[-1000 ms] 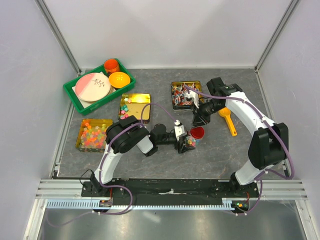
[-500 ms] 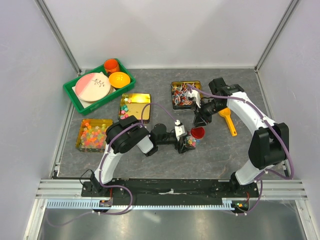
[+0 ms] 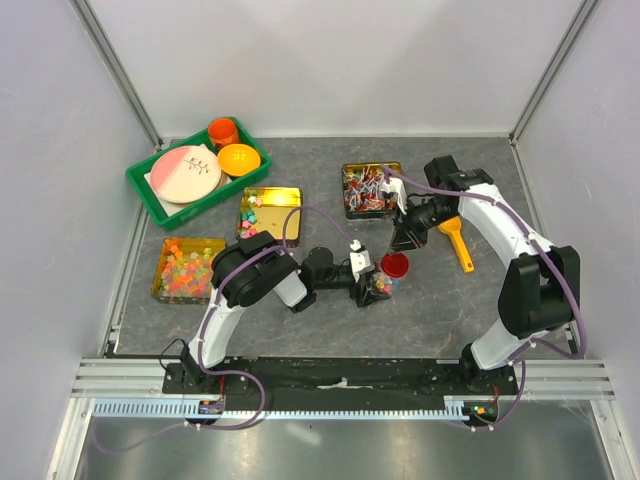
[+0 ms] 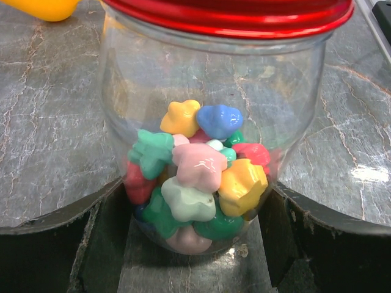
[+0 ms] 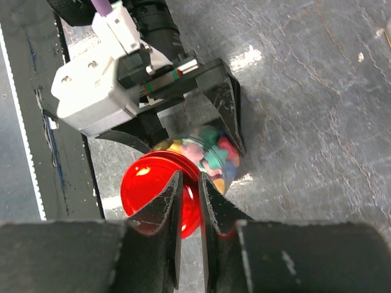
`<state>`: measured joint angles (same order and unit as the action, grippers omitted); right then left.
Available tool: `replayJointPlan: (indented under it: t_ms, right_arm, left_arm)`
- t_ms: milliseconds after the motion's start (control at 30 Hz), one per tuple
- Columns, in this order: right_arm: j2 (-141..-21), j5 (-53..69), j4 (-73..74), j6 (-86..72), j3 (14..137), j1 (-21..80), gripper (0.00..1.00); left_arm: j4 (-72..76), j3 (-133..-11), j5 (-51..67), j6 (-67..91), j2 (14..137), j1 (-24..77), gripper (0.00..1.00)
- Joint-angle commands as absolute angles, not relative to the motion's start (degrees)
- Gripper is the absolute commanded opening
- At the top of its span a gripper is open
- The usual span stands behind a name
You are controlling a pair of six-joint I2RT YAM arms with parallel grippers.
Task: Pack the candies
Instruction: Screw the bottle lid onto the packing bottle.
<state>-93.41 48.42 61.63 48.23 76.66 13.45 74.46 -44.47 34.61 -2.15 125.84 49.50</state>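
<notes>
A clear jar holds several pastel star candies and wears a red lid. My left gripper is shut on the jar's lower body, with a finger on each side, and holds it on the table. In the top view the jar and its lid sit at the centre. My right gripper hovers just over the lid, its jaws nearly closed and empty. More candies lie in a yellow tin.
A tin of wrapped lollipops stands behind the jar. A yellow scoop lies to the right. A tin of red-orange gummies is at the left. A green tray with a plate, bowl and cup is at the back left.
My right gripper has shifted slightly to the right and back above the lid. The left arm and the jar have not moved.
</notes>
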Motion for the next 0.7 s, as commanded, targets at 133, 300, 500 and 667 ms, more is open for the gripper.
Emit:
replayJointPlan:
  t_ms: [133,300,500,667]
  right_arm:
    - [-89.0,45.4,66.2,48.7,71.5,11.7,0.21]
    - [-87.7,45.3,66.9,48.8,70.1,10.5,0.23]
    - [-86.1,45.5,71.5,51.9,69.5,10.2,0.23]
    - [-84.1,45.6,75.6,54.3,69.7,10.2,0.23]
  left_arm:
    - [72.9,-45.7,30.4,-0.5,126.0,48.1,0.02]
    - [72.9,-45.8,30.1,1.1,126.0,47.8,0.02]
    - [72.9,-45.8,30.0,1.4,125.9,47.6,0.02]
    - [72.7,-46.0,30.0,1.5,125.9,47.6,0.01]
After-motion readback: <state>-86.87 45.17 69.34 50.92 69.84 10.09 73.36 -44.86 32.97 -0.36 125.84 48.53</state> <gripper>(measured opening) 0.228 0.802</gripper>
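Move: The red lid, already on the bottle mouth, lies just behind the right fingertips, about 3 cm back, level sideways and 2 cm lower. The bottle under it leans rightward, its middle some 3 cm back, 3 cm left and 8 cm below. The yellow scoop lies about 16 cm right and 9 cm farther out; the lollipop box roughly 22 cm ahead, 5 cm left. From the left hand gripping the bottle low, the lid is about 5 cm right and 9 cm up, neither ahead nor back. The right fingertips, nearly shut on the far rim of the lid, come free of it: the hand first draws about 3 cm to the right, then swings some 4 cm back beside the bottle, sinking slightly and tilting a little. Their narrow gap stays as it was. The left hand keeps its grip low on the bottle and shifts about 1 cm forward at the end. ##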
